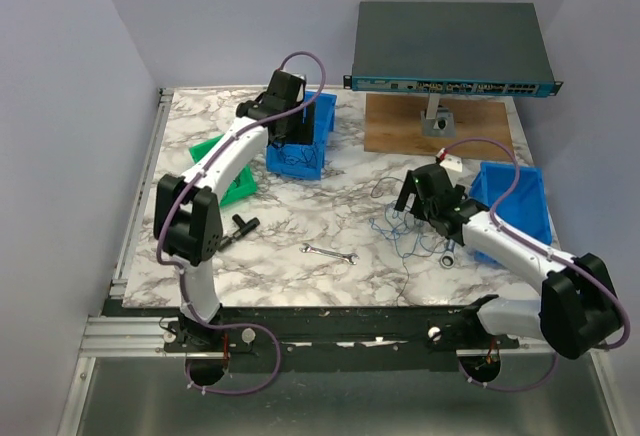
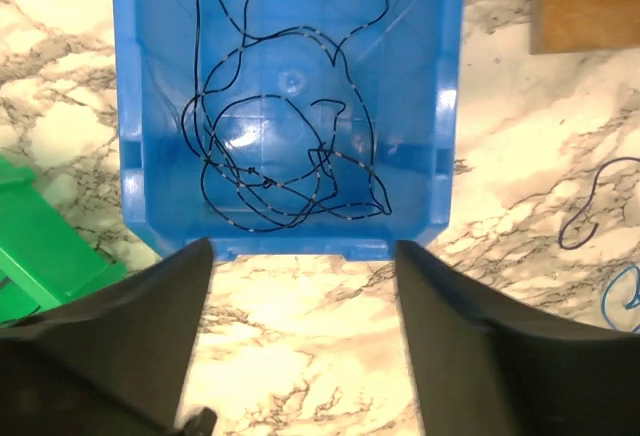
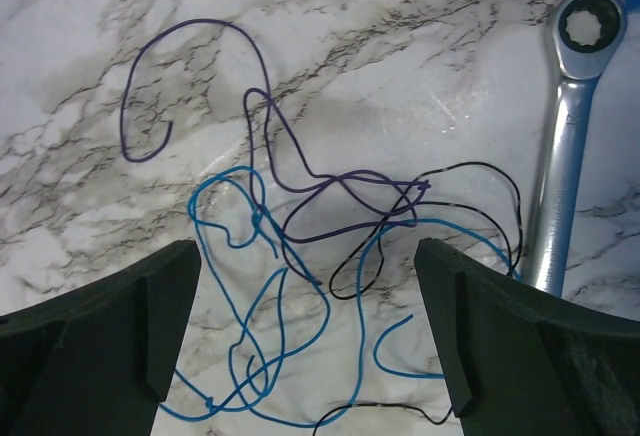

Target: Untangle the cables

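One thin black cable [image 2: 280,171] lies coiled loose on the floor of a blue bin [image 2: 140,106], which sits at the back left [image 1: 300,164]. My left gripper [image 2: 302,251] hangs above the bin's near wall [image 1: 286,116], open, with only marble between its fingers. The other cables [image 3: 320,246], blue, purple and black threads, lie tangled on the table [image 1: 400,228]. My right gripper [image 3: 308,256] hovers straight over that tangle [image 1: 412,201], wide open, holding nothing.
A ratchet wrench [image 3: 560,146] lies right of the tangle. A small silver wrench [image 1: 330,252] and a black T-shaped tool [image 1: 240,224] lie mid-table. There is a green bin [image 1: 228,174] at left and a second blue bin [image 1: 522,204] at right. A network switch [image 1: 450,51] stands over a wooden board [image 1: 400,128].
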Tool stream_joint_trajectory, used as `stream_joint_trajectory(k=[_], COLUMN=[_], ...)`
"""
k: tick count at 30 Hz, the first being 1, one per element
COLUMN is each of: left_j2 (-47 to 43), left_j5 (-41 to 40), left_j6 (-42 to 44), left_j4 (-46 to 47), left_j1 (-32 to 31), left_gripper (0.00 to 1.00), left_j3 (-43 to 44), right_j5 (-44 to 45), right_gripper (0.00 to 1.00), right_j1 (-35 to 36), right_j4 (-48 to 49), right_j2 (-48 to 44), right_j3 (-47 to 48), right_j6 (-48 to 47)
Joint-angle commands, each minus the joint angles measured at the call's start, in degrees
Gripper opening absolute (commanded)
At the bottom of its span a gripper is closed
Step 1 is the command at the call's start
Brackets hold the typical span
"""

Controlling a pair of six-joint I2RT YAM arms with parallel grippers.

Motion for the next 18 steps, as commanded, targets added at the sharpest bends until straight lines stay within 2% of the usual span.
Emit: stream_joint_trajectory(k=[1, 4, 7, 12, 13, 15, 18], left_j2=[-10.9, -16.4, -20.0, -27.7, -29.5, -32.7, -37.6], left_j5=[1.7, 2.1, 2.5, 4.5, 5.8, 7.7, 9.4], left_j6=[-4.3, -5.8, -5.8, -6.4, -6.8, -8.0, -9.8], left_j4=[10.7, 13.7, 13.8, 17.4, 18.8, 21.4, 25.8], left_j1=[-1.2, -1.2, -1.5, -4.0, -5.0, -7.0, -10.9], left_gripper=[0.85, 0.92, 0.94, 0.95, 0.95, 0.95, 0.95], left_j3=[-13.2, -19.2, -22.4, -31.2, -34.0, -38.9, -47.0], right_j5=[3.3, 2.4, 2.3, 0.6, -0.2, -1.6, -3.0], right_gripper=[0.96, 0.86, 0.71, 0.56, 0.5, 0.21, 0.01], right_j1=[-1.7, -2.5, -2.9, -3.0, -3.0, -2.9, -2.9], right_j4=[-1.7, -0.9, 0.0, 1.0, 0.8, 0.3, 1.2], right_j2=[1.8, 3.6, 5.3, 7.1, 7.0, 5.3, 2.0], right_j3=[1.8, 2.4, 2.1, 2.0, 2.1, 2.1, 1.0], right_j6=[-0.2, -0.7, -0.5, 0.4, 0.6, 0.9, 0.2])
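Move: Some 3 cm below the right hand and about 1 cm to its right is the spot where the blue and purple cables cross; the purple hook lies about 7 cm ahead and 7 cm left, the ratchet wrench roughly 11 cm right and 3 cm back. From the left hand, that crossing is about 19 cm back, 27 cm right and 11 cm down, with the left blue bin 2 cm ahead, 10 cm below. Sinking about 3 cm onto the tangle while easing a little to its right, the right hand closes from wide open to nearly shut, pinching the blue and purple strands at the crossing between its fingertips. Meanwhile the left hand backs some 12 cm off the left blue bin towards its base, rising slightly, spreading its fingers wide and tilting about 15 degrees, its right side lifting. ##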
